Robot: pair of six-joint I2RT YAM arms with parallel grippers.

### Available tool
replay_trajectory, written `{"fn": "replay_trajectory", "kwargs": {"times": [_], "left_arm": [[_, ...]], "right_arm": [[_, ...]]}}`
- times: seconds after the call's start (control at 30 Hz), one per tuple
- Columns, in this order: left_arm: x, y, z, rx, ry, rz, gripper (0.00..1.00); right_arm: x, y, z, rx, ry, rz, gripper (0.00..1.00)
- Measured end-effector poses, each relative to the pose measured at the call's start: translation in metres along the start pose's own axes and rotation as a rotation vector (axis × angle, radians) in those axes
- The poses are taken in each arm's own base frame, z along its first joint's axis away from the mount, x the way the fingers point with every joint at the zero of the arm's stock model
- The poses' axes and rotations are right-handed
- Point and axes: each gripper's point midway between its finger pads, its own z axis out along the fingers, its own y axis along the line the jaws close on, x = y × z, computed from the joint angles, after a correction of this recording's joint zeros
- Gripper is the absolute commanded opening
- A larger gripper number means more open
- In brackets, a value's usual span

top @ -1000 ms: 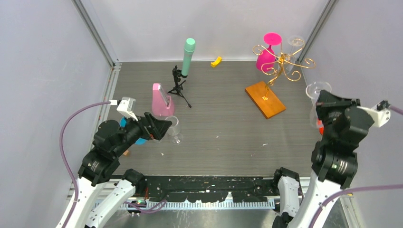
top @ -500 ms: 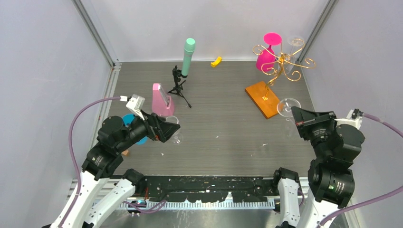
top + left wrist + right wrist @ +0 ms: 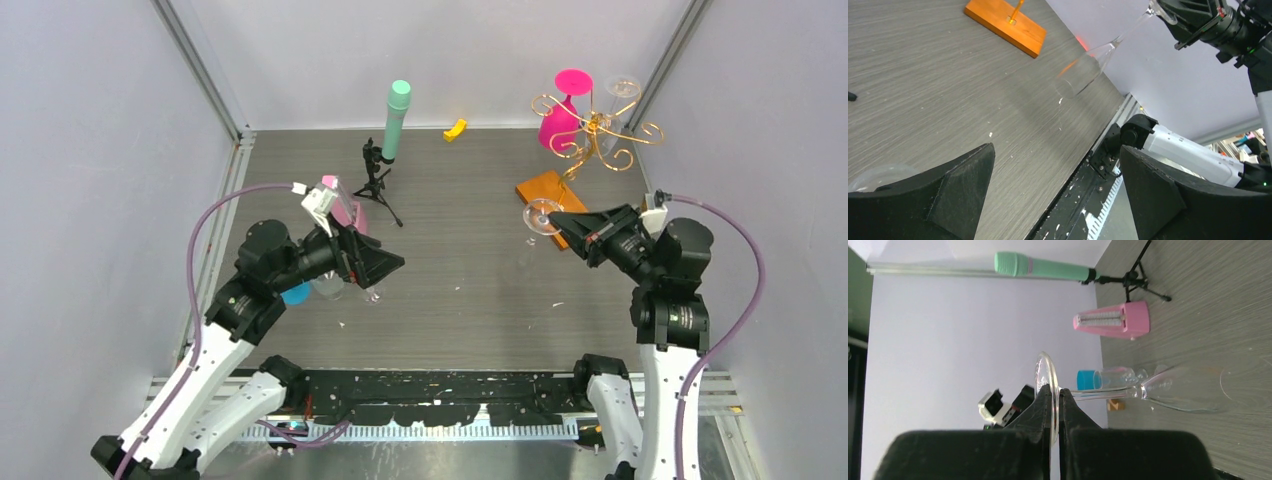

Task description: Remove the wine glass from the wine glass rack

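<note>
My right gripper is shut on the round foot of a clear wine glass, held in the air above the table just in front of the rack's base. In the right wrist view the foot is pinched between the fingers, and the stem and bowl point away. The left wrist view shows that bowl tilted above the floor. The wine glass rack, gold wire on an orange base, carries a pink glass and a clear one. My left gripper is open and empty.
A second clear glass stands on the table under my left gripper. A pink metronome, a green microphone on a black tripod, a yellow piece and a blue object are also here.
My right arm has swung from the right wall leftward and down over the table, carrying the clear glass. My left gripper has moved right, staying open.
</note>
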Motion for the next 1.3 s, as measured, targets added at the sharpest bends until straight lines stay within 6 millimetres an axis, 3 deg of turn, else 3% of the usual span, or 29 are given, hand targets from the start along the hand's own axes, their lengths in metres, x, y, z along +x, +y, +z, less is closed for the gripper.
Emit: {"fn": "replay_trajectory", "kwargs": {"times": [0.13,0.3,0.43,0.6,0.77,0.93,1.1,1.23,1.3], "left_arm": [[0.007,-0.001,0.015,0.058,0.040,0.007,0.97],[0.023,-0.003,0.031,0.121,0.122,0.066,0.96],[0.023,-0.008,0.039,0.154,0.144,0.117,0.91],[0.016,-0.018,0.036,0.190,0.113,0.191,0.85],[0.006,-0.040,0.021,0.285,0.018,0.285,0.84],[0.006,-0.055,0.007,0.359,-0.034,0.342,0.83],[0.007,-0.060,0.006,0.390,-0.038,0.355,0.83],[0.009,-0.059,0.007,0.395,-0.037,0.353,0.64],[0.008,-0.060,0.007,0.399,-0.041,0.353,0.59]], "right_arm": [[0.019,0.014,0.007,-0.055,0.107,-0.026,0.00],[0.064,0.026,0.015,-0.112,0.286,-0.071,0.00],[0.097,0.031,0.027,-0.131,0.399,-0.094,0.00],[0.148,0.027,0.048,-0.116,0.541,-0.116,0.00],[0.191,0.029,0.062,-0.111,0.637,-0.136,0.00],[0.213,0.050,0.066,-0.176,0.673,-0.127,0.00],[0.215,0.069,0.069,-0.237,0.663,-0.099,0.01],[0.217,0.082,0.070,-0.270,0.665,-0.078,0.00],[0.219,0.086,0.069,-0.281,0.672,-0.066,0.00]]}}
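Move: The hanging clear wine glass, held foot-up by the right hand, has its middle about 26 cm to the right of the left hand, 5 ahead and 5 below. A standing glass is some 7 cm ahead, 4 left and 20 below the left hand, the pink metronome 20 ahead, 9 left and 24 below. From the right hand, the open left gripper is roughly 29 cm left, 5 back and 4 below; the rack is 17 ahead, 6 right and 15 below. Leftward, fast, the right hand carries the wine glass by its pinched foot some 24 cm to the left gripper, turning about 40 degrees counter-clockwise and rising near the end. The left hand edges right and dips, then draws back and lifts about 4 cm, tilting up and turning clockwise to take the stem between its fingers, which begin to close. ##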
